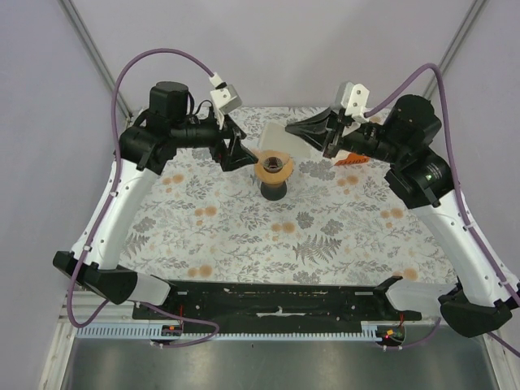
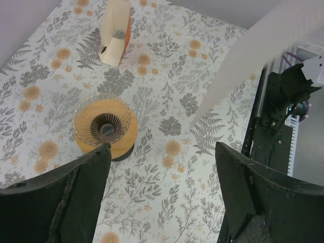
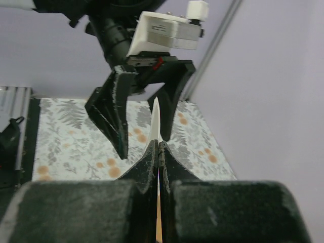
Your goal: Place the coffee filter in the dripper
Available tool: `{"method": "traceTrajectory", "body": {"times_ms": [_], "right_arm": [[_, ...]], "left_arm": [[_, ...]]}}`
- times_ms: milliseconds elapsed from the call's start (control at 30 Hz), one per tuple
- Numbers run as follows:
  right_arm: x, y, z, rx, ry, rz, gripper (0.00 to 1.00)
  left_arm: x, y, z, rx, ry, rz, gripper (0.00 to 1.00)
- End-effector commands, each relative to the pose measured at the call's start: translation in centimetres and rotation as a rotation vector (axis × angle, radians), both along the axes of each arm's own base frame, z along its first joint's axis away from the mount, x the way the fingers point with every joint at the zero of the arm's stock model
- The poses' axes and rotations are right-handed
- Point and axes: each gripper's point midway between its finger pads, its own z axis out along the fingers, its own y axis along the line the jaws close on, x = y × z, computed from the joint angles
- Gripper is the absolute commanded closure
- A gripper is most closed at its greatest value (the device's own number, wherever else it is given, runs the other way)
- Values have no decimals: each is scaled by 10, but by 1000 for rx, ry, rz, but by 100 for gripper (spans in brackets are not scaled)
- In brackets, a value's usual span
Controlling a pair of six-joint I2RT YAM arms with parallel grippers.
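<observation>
The dripper [image 1: 274, 166] is an orange-brown funnel with a dark centre hole, sitting on a dark base at the table's middle back. It also shows in the left wrist view [image 2: 105, 126]. My right gripper [image 1: 292, 128] is shut on the white coffee filter [image 1: 276, 136] and holds it in the air just behind and right of the dripper. In the right wrist view the filter [image 3: 156, 124] stands edge-on between the shut fingers of the right gripper [image 3: 159, 144]. My left gripper [image 1: 237, 153] is open and empty, just left of the dripper, and in its own view [image 2: 162, 152] nothing lies between the fingers.
The orange-and-white box [image 2: 115, 33] stands on the floral cloth beyond the dripper, partly hidden by the right arm in the top view [image 1: 349, 160]. The two grippers are close to each other above the dripper. Purple walls close the back and sides.
</observation>
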Motion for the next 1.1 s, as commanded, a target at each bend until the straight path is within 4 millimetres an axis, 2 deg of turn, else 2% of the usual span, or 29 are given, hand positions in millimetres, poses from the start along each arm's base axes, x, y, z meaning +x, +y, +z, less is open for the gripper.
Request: {"method": "traceTrajectory", "body": {"times_ms": [0,133,200,233,333,433,467,533,567,600,633,667,733,900,967,1067], "right_arm": [[-29,22,7,49,41,165,100],[-30,27,4,43,42,176,100],[-31,29,4,39,41,183,100],[-30,30,3,38,40,185,100],[-28,31,1,33,39,179,100],[-25,32,-2,24,34,171,100],[-23,33,-3,19,30,167,100],[-16,30,-6,13,27,129,100],[-10,28,-8,11,26,92,97],[-6,24,-11,6,25,59,80],[-4,20,-13,0,7,31,69],[-6,16,-18,-12,-15,20,58],[-13,11,-28,-38,-74,29,44],[-34,5,-43,-22,-222,76,34],[-39,5,-43,-9,-254,90,31],[-35,6,-27,21,-274,77,31]], "left_arm": [[-29,-12,36,-120,0,-124,11],[-49,-17,45,-163,25,-213,10],[-50,-17,46,-165,31,-214,15],[-51,-17,45,-166,36,-218,22],[-56,-19,44,-175,57,-246,64],[-62,-20,44,-185,75,-272,92],[-64,-20,45,-189,79,-278,98],[-65,-20,46,-191,89,-272,98],[-65,-19,45,-189,89,-264,98],[-64,-18,44,-185,89,-251,98],[-63,-16,43,-176,81,-236,98],[-64,-14,41,-163,72,-228,98],[-63,-10,36,-134,49,-207,98],[-62,-3,28,-79,4,-184,98],[-64,-2,26,-65,-12,-193,98],[-68,-2,22,-46,-23,-214,98]]}}
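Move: The left hand, still open, has the coffee filter about 9 cm to its right, some 6 cm higher and 2 cm back; the filter is pinched in the closed right fingers, its middle roughly 3 cm below and 2 cm left of that hand. The dripper stands about 19 cm ahead of the left hand, 7 cm right and 26 cm below. From the right hand, the filter bag lies some 25 cm ahead, 20 cm right and 42 cm below. While the right hand brings the filter about 3 cm left and 2 to 3 cm back, the left hand goes back some 4 cm and a little right and up to meet it, turning clockwise about 10 degrees, and shuts its fingers on the filter's lower left edge, then draws on back another 2 cm. With that pinch made, the right fingers open and let go of the filter, and the right hand sinks roughly 6 cm and edges right and back, staying open around the paper's free side. ##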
